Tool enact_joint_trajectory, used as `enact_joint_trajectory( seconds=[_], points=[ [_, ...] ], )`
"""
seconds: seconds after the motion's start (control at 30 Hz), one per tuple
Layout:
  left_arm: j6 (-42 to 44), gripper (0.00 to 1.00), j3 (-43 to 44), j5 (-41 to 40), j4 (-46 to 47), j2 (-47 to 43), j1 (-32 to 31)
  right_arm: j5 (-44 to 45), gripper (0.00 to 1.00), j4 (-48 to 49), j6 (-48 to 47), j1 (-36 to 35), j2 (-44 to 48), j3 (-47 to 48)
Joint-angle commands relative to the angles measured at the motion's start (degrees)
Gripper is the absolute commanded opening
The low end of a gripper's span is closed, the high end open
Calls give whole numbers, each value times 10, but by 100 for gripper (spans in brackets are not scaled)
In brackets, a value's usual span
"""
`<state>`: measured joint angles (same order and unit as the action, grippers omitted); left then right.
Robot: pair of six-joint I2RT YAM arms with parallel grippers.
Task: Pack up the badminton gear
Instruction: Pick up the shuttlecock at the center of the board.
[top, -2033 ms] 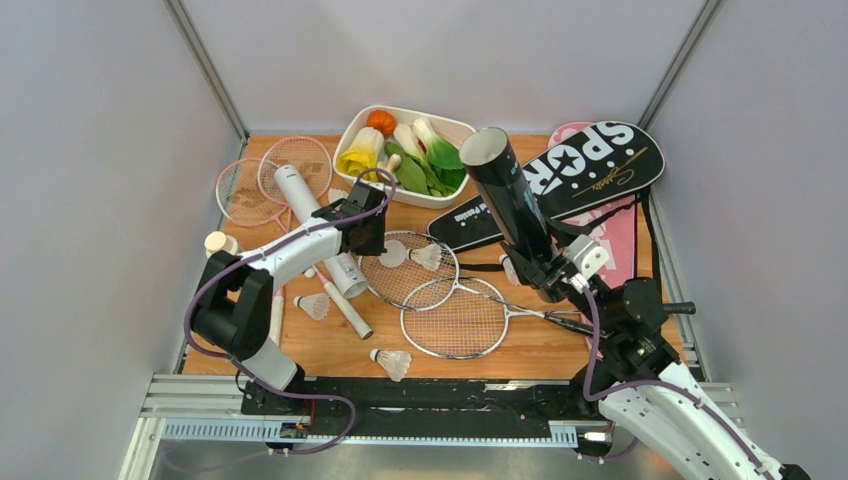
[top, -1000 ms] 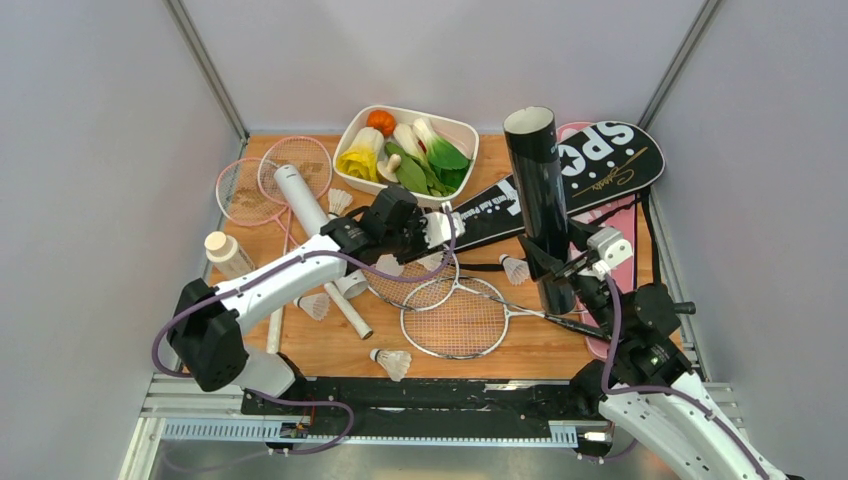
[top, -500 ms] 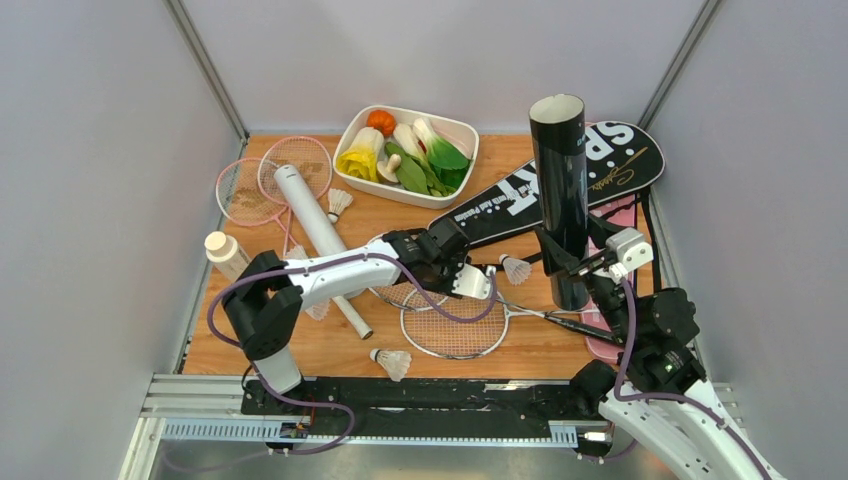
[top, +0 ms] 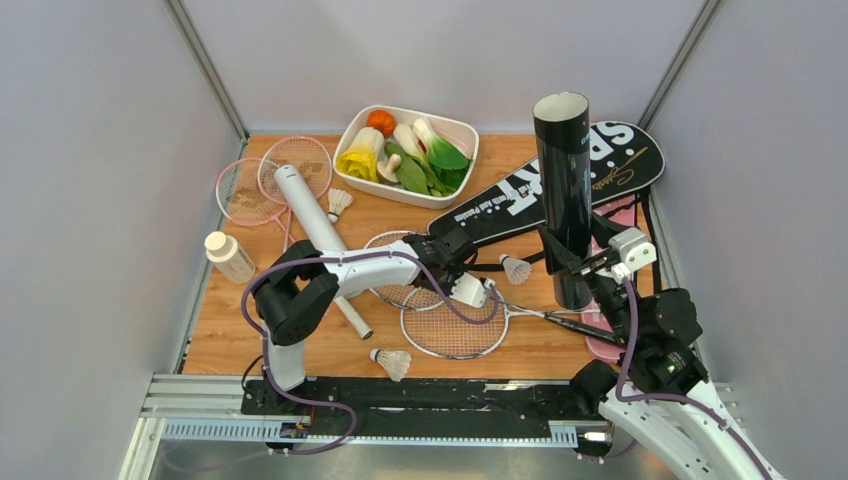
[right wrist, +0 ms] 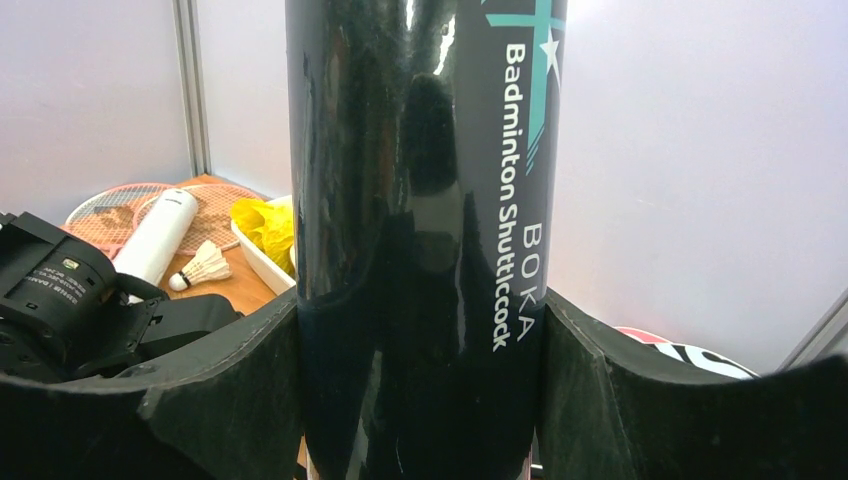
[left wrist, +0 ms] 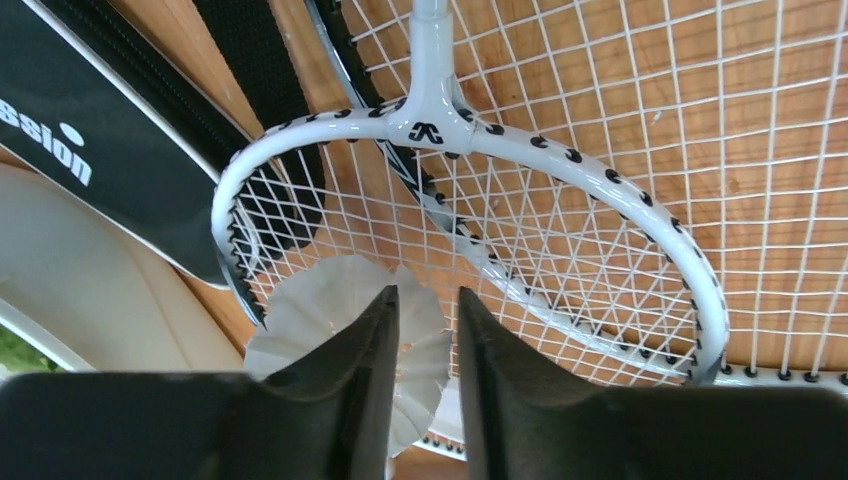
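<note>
My right gripper is shut on the black tube and holds it upright, open end up, over the table's right side. My left gripper reaches over two overlapping silver racquets. It is open narrowly, with the feather skirt of a white shuttlecock between its fingers. More shuttlecocks lie at the centre right, near the front and by the white tube. The white tube lies on the left near the pink racquets.
The black "SPORT" cover lies at the back right, partly over the pink cover. A white tray of toy vegetables stands at the back centre. A small white bottle stands by the left edge. Grey walls close in three sides.
My left arm swung right over the silver racquets, came down onto a shuttlecock, and its jaws are closing. My right arm brought the black tube upright and has held still for the last half second.
</note>
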<state>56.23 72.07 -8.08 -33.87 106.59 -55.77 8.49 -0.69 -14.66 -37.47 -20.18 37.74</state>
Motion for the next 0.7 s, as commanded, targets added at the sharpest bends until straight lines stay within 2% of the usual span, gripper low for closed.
enact_joint_trajectory(
  seconds=[0.0, 0.07, 0.13, 0.3, 0.4, 0.5, 0.67],
  points=[
    [20, 24, 34, -22, 12, 0, -3, 0, 58, 19, -1, -3, 9, 28],
    [15, 10, 37, -43, 16, -4, -4, -6, 59, 18, 2, -3, 10, 25],
    [3, 2, 39, -56, 23, -18, -7, -17, 59, 15, 4, -3, 8, 18],
    [-73, 0, 40, -66, 70, -85, -7, -34, 59, 17, 19, -3, -7, 0],
    [-161, 0, 37, -58, 113, -143, 9, -30, 58, 25, 31, -3, -21, -9],
    [-292, 0, 44, -23, 130, -201, 46, -33, 58, 33, 33, -3, -28, -22],
    [-497, 0, 28, 27, 176, -297, 144, -55, 58, 39, 22, -3, -35, -37]
  ],
)
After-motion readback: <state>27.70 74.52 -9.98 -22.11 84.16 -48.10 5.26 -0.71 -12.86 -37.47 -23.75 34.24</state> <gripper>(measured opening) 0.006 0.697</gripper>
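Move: The centre shuttlecock lies lengthwise at my left fingertips on the racket strings, its middle about 1 cm ahead, 2 cm left and 1 cm lower. A flat white disc is some 8 cm left and 2 cm back, another shuttlecock about 17 cm right and 1 cm back, and the vegetable tray roughly 22 cm ahead and 6 cm left. From my right hand, which already holds the black tube upright, the centre shuttlecock is about 8 cm ahead, 25 cm left and 34 cm below. I shut my left fingers from less than half open, pinching the feather skirt while I edge about 1 cm forward, then lift nearly 20 cm off the racket, gaining speed and drifting forward. On the way up the fingers swing from pointing down to pointing out to the right and forward, some 50 degrees. My right hand keeps its grip on the tube and late on lowers it about 4 cm, easing left. ##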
